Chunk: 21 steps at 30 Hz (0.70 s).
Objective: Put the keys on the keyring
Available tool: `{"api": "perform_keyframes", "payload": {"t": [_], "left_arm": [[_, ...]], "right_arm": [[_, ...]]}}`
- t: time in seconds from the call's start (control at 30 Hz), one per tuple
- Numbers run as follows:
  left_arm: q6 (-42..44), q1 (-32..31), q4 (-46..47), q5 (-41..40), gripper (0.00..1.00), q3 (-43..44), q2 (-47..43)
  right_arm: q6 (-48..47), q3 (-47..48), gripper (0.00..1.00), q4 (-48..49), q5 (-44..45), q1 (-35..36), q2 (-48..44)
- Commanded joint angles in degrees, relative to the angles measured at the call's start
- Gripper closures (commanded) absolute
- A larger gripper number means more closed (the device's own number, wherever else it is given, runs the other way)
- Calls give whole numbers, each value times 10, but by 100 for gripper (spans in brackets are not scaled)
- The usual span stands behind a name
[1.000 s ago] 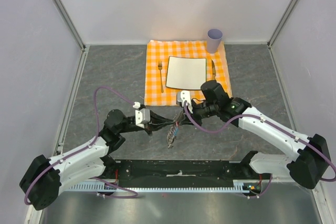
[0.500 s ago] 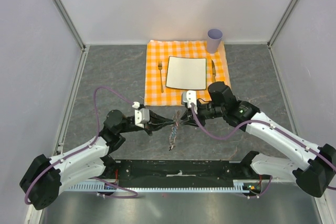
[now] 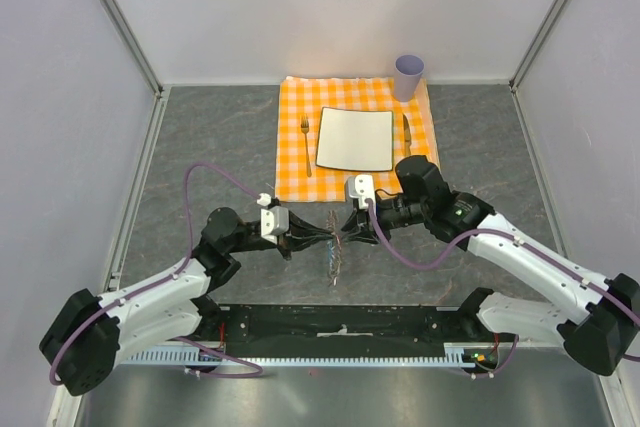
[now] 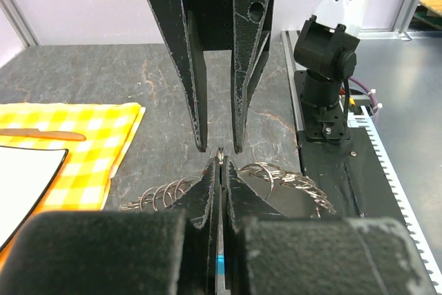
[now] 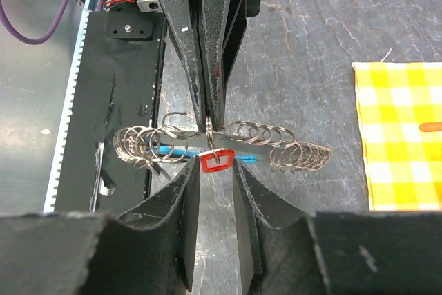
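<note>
The keyring, a chain of silvery rings with a blue tab, hangs above the table between both grippers. My left gripper is shut on one of its rings; the blue tab shows between the jaws. The key's red head hangs from a ring threaded through its hole. It sits just at the tips of my right gripper, whose jaws stand open on either side of it. In the top view, the left gripper and right gripper meet tip to tip over the keyring.
An orange checked cloth lies behind the grippers with a white plate, a fork and a knife on it. A purple cup stands at its far right corner. The black base rail runs along the near edge.
My right gripper has opened, let go of the red key and risen a little. The left gripper stays shut on the keyring and has hardly moved.
</note>
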Motion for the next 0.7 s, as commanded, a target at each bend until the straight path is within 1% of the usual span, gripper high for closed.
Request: {"api": "perform_keyframes", "payload": {"t": [0.0,0.17,0.33,0.47,0.53,0.67], "left_arm": [[-16,2,47,18,98,23,1],[-24,2,56,19,98,18,-1],[-28,3,61,23,98,18,0],[-34,2,70,26,98,16,4],[-35,2,71,26,98,17,4],[-38,2,84,3,98,5,-11]], "right_arm": [[-13,8,68,20,-28,0,11],[-10,10,73,20,-32,-1,18],[-9,10,82,20,-38,0,21],[-8,12,87,21,-50,0,22],[-8,11,99,22,-49,0,20],[-5,4,100,22,-43,0,22]]}}
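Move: The red tag of the keys hangs about 1 cm to the right hand's left and 1 cm below it, level fore and aft, just off its parted tips. From the left hand, which keeps its pinch on the ring above, the tag is about 2 cm below and 1 cm to the right. From the right hand, one bunch of rings lies some 4 cm ahead and 1 cm left, the other 5 cm back and 1 cm left. The blue band runs about 5 cm below and 3 cm left. Downward and to its left, slowly and by barely 1 cm, the right hand eases in on the red tag. As it goes, its fingers close from about a third open to shut, pinching the tag just under the left fingertips. The left hand stays nearly in place and keeps hold of the ring. ##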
